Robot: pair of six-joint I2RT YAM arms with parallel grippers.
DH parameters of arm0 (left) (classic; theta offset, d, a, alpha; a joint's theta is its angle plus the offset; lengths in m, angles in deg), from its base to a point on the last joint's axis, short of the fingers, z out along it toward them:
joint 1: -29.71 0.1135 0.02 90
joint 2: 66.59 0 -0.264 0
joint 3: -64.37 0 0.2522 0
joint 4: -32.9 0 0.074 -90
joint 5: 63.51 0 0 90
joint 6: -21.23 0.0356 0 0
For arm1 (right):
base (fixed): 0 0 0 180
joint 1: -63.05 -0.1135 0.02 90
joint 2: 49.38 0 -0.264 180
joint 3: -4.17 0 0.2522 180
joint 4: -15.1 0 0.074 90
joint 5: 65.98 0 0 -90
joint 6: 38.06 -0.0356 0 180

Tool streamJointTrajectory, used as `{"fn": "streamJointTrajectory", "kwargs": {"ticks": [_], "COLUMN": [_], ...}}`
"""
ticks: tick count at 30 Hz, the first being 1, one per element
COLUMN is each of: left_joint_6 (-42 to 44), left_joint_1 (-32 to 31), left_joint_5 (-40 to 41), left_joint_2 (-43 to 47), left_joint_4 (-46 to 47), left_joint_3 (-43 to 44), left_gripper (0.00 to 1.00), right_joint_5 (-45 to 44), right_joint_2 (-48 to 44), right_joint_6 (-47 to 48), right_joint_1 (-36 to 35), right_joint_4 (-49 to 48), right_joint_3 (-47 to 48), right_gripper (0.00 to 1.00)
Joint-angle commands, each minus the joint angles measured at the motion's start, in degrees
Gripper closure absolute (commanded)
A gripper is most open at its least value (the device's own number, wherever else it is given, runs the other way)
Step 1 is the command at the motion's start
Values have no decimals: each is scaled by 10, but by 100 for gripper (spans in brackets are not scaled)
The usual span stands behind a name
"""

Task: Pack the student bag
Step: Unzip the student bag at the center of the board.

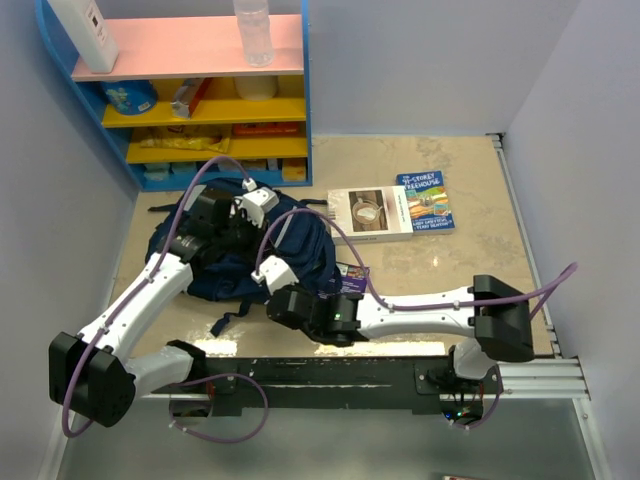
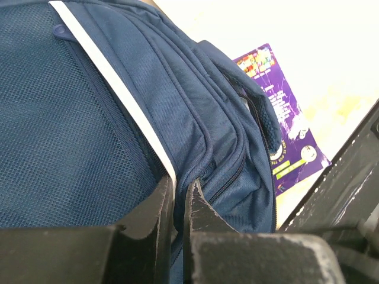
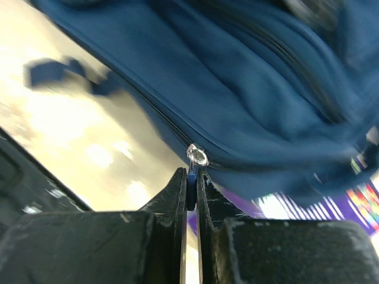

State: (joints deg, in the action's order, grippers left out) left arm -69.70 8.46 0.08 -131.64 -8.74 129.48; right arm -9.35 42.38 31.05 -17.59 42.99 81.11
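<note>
The student bag (image 1: 300, 245) is a navy backpack lying on the table between both arms. The left wrist view shows its mesh panel, light stripe (image 2: 112, 77) and zipped pockets. My left gripper (image 1: 245, 230) rests on the bag's top and is shut on a fold of its fabric (image 2: 179, 190) beside the stripe. My right gripper (image 1: 272, 278) is at the bag's near edge, shut on the small blue zipper pull (image 3: 191, 184) that hangs from a silver slider (image 3: 197, 155). A purple book (image 1: 352, 278) (image 2: 284, 130) pokes out from under the bag's right side.
A white book (image 1: 370, 212) and a blue book (image 1: 425, 200) lie to the right of the bag. A blue shelf unit (image 1: 200, 100) with a bottle (image 1: 253, 30) on top stands at the back left. Walls close in both sides.
</note>
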Motion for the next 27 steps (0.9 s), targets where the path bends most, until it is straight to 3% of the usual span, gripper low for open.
{"fn": "streamJointTrajectory", "kwargs": {"ticks": [1,10,11,12,14,16,19,23,27], "left_joint_6": [-38,-43,-39,-21,2,57,132,216,282], "left_joint_1": [13,30,31,31,31,30,31,31,31], "left_joint_5": [20,-21,-23,-24,-29,-22,-12,-14,-30], "left_joint_2": [1,19,22,24,30,35,55,97,123], "left_joint_4": [107,114,106,99,69,43,-9,-81,-121], "left_joint_3": [31,31,32,37,44,53,53,45,63], "left_gripper": [100,100,100,100,100,100,100,100,100], "right_joint_5": [78,132,129,126,122,111,100,98,194], "right_joint_2": [61,176,171,163,121,84,0,-131,-199], "right_joint_6": [35,79,78,75,68,59,43,2,-57], "right_joint_1": [-36,-40,-39,-39,-40,-38,-38,13,160], "right_joint_4": [-89,-154,-150,-152,-167,-168,-172,-211,-246], "right_joint_3": [108,179,180,176,144,106,45,-53,-139], "right_gripper": [100,100,98,88,77,60,50,47,47]}}
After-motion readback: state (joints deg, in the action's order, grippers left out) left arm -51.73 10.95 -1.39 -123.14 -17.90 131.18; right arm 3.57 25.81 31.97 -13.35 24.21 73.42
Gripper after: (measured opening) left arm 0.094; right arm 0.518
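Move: Along the student bag's near edge, the zip still to be opened ends roughly 10 cm left of the right hand, about 2 cm nearer the base and 3 cm lower. A loose strap lies some 7 cm left and 5 cm back, and the purple book about 14 cm right and 2 cm back, both some 11 cm down. From the left hand, that zip end is about 10 cm back, 9 cm left and 7 cm lower. Still pinching the zip pull, the right hand draws it left along the near edge by about 10 cm, dipping slightly, then opens to let go and rises some 14 cm, swinging back to the right with its left side tilting up. The left hand keeps its pinch on the bag's fabric, holding nearly still at first, then easing left, up and slightly back about 4 cm. ##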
